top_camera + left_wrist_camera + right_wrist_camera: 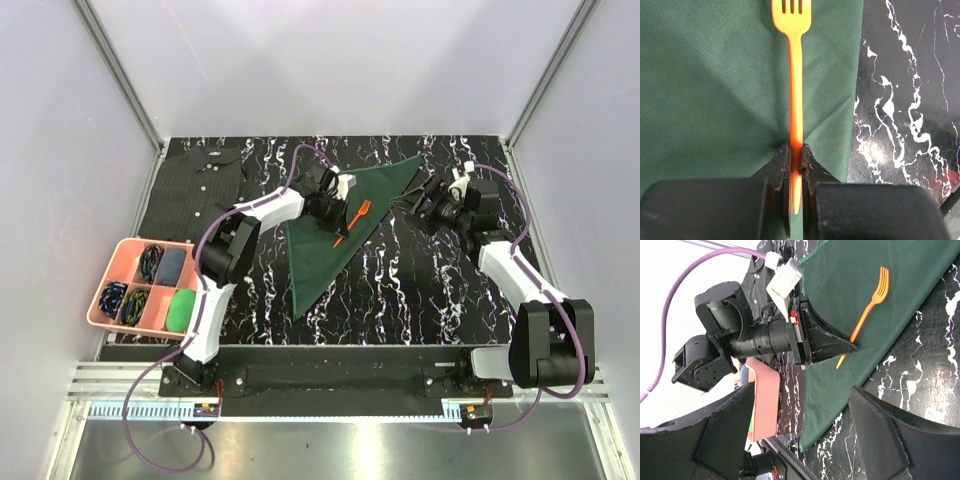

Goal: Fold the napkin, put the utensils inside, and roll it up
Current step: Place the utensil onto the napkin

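Note:
The dark green napkin (320,265) lies on the table folded into a long triangle, one tip at the back right and one at the front. On it rests the small orange fork (356,219), tines toward the back right. My left gripper (338,233) is shut on the handle's end; in the left wrist view the fork (796,75) runs straight out from that gripper (796,167) over the napkin (715,90). My right gripper (418,203) hovers open and holds nothing, just right of the napkin's back tip. Its view shows the fork (871,307), the napkin (910,270) and the left gripper (847,346).
A pink compartment tray (114,262) holding small items stands at the table's left edge. A dark pinstriped shirt (195,185) lies at the back left. Black marbled table (430,290) shows to the right of the napkin. White walls close in the back and sides.

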Available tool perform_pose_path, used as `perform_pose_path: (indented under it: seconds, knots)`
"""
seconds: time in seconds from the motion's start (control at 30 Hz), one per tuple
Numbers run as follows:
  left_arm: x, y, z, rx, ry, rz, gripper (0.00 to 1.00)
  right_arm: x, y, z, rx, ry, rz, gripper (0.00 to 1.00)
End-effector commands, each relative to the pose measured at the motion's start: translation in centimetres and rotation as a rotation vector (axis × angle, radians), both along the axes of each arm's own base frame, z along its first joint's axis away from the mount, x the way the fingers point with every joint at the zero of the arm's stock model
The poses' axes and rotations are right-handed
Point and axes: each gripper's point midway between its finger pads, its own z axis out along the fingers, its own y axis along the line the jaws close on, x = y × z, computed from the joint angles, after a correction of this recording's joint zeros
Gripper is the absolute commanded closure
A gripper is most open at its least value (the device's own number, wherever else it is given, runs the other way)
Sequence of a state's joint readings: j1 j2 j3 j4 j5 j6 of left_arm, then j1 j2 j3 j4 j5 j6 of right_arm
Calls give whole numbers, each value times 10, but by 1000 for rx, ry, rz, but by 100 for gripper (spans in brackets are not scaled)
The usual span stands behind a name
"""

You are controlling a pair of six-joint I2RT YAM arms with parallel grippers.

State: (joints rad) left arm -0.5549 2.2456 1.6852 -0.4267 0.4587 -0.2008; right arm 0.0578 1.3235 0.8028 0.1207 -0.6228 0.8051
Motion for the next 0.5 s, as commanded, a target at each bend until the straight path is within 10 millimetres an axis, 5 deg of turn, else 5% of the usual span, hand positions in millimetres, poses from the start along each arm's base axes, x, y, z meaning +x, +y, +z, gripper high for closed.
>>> perform_pose_path:
  seconds: [0.0,0.27,0.37,0.47]
  knots:
    - [13,-2,0,0,-23,1,100,-2,2,0,4,-4,28,16]
    - [19,0,2,-3,-16,22,97,-3,2,-5,6,11,32,16]
    - [19,3,5,-2,-12,41,73,-3,2,-5,6,12,30,15]
    - [19,2,11,-9,-15,46,62,-3,2,-7,5,16,32,15]
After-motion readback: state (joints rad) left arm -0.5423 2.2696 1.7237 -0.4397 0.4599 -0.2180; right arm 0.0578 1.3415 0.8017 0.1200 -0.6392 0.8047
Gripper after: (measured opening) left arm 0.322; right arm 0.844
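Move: The left hand already holds the orange fork, the utensil, near its handle end, low over the folded napkin, whose middle is about 3 cm ahead, 3 cm left and 1 cm below. The fork's middle is some 3 cm ahead and 2 cm right; the dark shirt is about 32 cm left and 10 cm ahead. From the right hand, the napkin's middle lies about 17 cm left, 5 cm ahead and 18 cm below. The left hand eases about 1 cm forward over the napkin, then opens its fingers, letting go of the fork. ##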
